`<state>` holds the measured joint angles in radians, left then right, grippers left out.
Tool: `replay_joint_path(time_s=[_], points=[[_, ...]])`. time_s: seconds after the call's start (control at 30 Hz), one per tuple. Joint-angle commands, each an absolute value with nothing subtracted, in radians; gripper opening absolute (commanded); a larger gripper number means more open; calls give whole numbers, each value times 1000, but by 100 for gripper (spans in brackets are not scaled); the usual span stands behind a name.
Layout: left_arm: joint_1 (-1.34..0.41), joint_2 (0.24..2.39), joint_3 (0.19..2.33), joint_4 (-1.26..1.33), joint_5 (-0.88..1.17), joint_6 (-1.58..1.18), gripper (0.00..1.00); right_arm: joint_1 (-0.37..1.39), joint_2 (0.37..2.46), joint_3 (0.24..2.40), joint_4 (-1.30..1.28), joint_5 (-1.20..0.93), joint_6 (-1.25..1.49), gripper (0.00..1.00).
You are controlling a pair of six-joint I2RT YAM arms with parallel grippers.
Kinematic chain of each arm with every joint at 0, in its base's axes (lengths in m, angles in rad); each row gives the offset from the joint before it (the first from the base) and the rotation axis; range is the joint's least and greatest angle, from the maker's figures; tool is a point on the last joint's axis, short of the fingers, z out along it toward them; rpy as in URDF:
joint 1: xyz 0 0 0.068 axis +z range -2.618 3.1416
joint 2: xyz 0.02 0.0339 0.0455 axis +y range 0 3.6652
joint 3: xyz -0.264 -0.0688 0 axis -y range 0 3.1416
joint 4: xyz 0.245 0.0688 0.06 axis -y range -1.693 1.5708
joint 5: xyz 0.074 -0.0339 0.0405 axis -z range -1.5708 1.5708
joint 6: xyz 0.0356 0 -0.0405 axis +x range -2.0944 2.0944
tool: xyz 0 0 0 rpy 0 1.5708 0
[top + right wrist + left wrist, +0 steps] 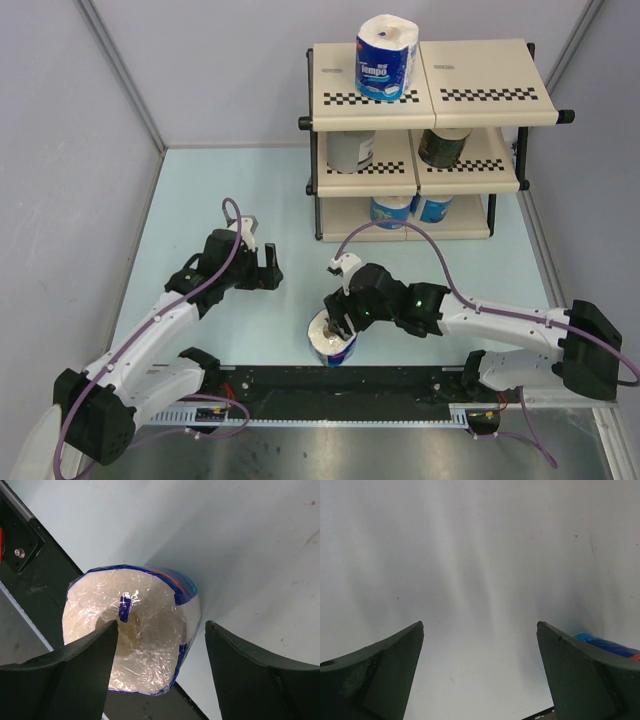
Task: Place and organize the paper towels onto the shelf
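Note:
One paper towel roll (330,349) in a blue and clear wrapper stands on end on the table by the front rail. My right gripper (340,322) is open above it. In the right wrist view, one finger (85,665) lies over the top of this roll (145,630) near its core. The other finger (250,675) stands clear of its side, and the right gripper (161,622) straddles the roll's wall. The shelf (480,95) holds a Tempo roll (385,58) on top, a grey roll (350,152) and a dark roll (443,147) on the middle tier, and two blue-white rolls (390,210) at the bottom. My left gripper (262,268) is open over bare table (480,625).
The black front rail (340,385) runs just in front of the table roll, close to my right fingers. Grey walls (110,110) close off the left and back. A sliver of blue wrapper (605,643) shows past the left gripper's right finger.

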<state>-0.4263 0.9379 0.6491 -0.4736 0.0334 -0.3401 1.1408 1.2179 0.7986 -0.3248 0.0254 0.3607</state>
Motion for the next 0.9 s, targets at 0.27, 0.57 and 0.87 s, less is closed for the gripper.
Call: replay_joint_path(time_s=[0.27,0.57,0.87], points=[[-434,934,670,-449,43,-347,100,1169,1284,867,-362,75,334,69],[-434,931,667,-451,41,-350,100,1183,1322,888,-402,95,321,64],[-436,937,667,-451,44,-351,100,1184,1295,891,-410,159,334,36]])
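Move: The last paper towel roll stands on the table just under the right hand, its middle about 3 cm left, 2 cm back and some 6 cm below, so its right-hand wall lies between the fingers. From that hand, the bottom shelf's nearer blue roll is roughly 28 cm ahead and 12 cm right, its neighbour 28 cm ahead and 22 cm right. From the left hand the last roll lies about 12 cm back, 13 cm right and 6 cm below. The right fingers close from about three-quarters open to under half around the right-hand wall of the roll, one at the core hole and the other outside, seeming to touch it by the end. First the hand eases down about 1.5 cm, tipping the fingers some 5 to 10 degrees steeper, then holds that height as they close faster. ##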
